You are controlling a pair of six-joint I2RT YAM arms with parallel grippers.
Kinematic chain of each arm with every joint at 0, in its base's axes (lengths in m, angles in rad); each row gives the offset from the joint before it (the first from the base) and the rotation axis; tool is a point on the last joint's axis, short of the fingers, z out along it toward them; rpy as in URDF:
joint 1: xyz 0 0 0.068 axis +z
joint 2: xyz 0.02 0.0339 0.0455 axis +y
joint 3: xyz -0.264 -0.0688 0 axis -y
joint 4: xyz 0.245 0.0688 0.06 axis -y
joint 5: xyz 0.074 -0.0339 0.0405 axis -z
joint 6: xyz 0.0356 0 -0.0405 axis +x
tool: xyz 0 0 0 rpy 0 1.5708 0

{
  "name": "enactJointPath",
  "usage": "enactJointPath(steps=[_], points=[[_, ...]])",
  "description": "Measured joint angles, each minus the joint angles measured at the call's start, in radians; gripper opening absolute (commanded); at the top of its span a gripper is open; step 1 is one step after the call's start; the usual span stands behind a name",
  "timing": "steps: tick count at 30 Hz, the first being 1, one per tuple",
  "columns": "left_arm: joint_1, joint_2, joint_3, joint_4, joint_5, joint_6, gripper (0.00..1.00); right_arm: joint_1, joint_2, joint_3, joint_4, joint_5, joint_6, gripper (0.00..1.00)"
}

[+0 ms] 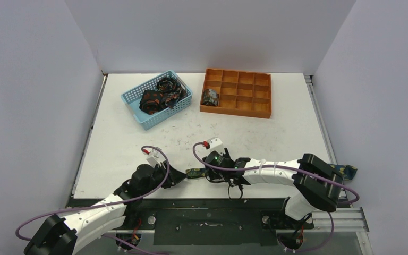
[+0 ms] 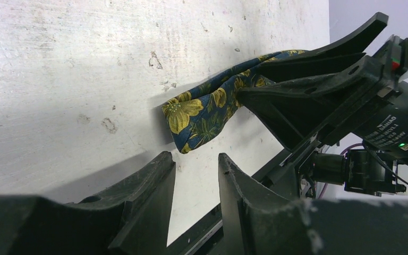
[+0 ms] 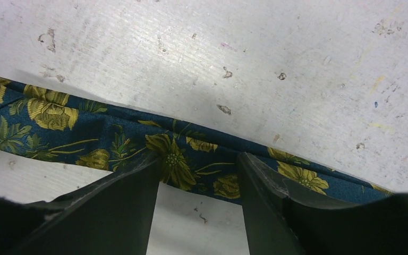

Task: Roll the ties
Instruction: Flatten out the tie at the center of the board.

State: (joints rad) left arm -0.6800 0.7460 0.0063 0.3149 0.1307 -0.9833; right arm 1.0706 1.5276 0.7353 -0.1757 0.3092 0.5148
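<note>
A navy tie [image 1: 195, 173] with yellow-green flowers lies flat near the table's front edge, between my two grippers. Its folded end [image 2: 202, 109] sits just ahead of my left gripper [image 2: 194, 156], which is open with nothing between its fingers. My right gripper [image 3: 199, 164] is open, its fingertips resting over the tie's strip [image 3: 111, 133], one on each side of a flower. In the left wrist view the right gripper's fingers [image 2: 297, 101] stand over the tie. From above, the left gripper [image 1: 179, 175] and right gripper [image 1: 211, 173] face each other closely.
A light-blue mesh basket [image 1: 133, 103] at the back left holds several dark ties with orange print [image 1: 156, 98]. An orange compartment tray [image 1: 244, 93] at the back centre holds one small rolled tie [image 1: 210, 97]. A bit of the tie's fabric [image 1: 349, 171] shows past the right table edge.
</note>
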Motion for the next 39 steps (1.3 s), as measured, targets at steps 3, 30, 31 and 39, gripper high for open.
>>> enactJointPath(steps=[3, 30, 31, 39], points=[[0.000, -0.005, 0.000, -0.002, 0.000, 0.000, 0.34, 0.002, -0.034, 0.000, -0.008, 0.005, 0.014, 0.51], [-0.008, 0.689, 0.147, 0.440, 0.154, -0.039, 0.02, -0.113, -0.094, -0.140, 0.363, -0.410, 0.150, 0.08], [-0.008, 0.711, 0.140, 0.472, 0.156, -0.049, 0.02, -0.109, -0.094, -0.140, 0.363, -0.412, 0.150, 0.08], [-0.008, 0.906, 0.109, 0.782, 0.177, -0.122, 0.02, -0.100, -0.046, -0.133, 0.352, -0.415, 0.146, 0.06]])
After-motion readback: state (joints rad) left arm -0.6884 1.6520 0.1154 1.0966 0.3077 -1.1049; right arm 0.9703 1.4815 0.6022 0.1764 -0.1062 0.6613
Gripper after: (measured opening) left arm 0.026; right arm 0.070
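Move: The tie's left end lies about 4 cm to the left hand's right, some 2 cm ahead of it and 3 cm below. From the right hand, whose spread fingertips are already on the tie, that end is roughly 9 cm to the left, 1 cm back and 1 cm lower. Beyond, counted from the left hand, are the wooden tray, about 34 cm ahead and 22 cm right, and the blue basket, 32 cm ahead and 11 cm left. The left fingertips come down onto the tie just in from its left end: that hand arcs up about 3 cm and rightward, shutting its fingers, then sinks some 6 cm to press there. The right hand lifts off the tie by about 8 cm while closing its fingers, shifts 5 cm left with its left side rolled up, then drops back 6 cm beside the left fingertips, drawing slightly back. ##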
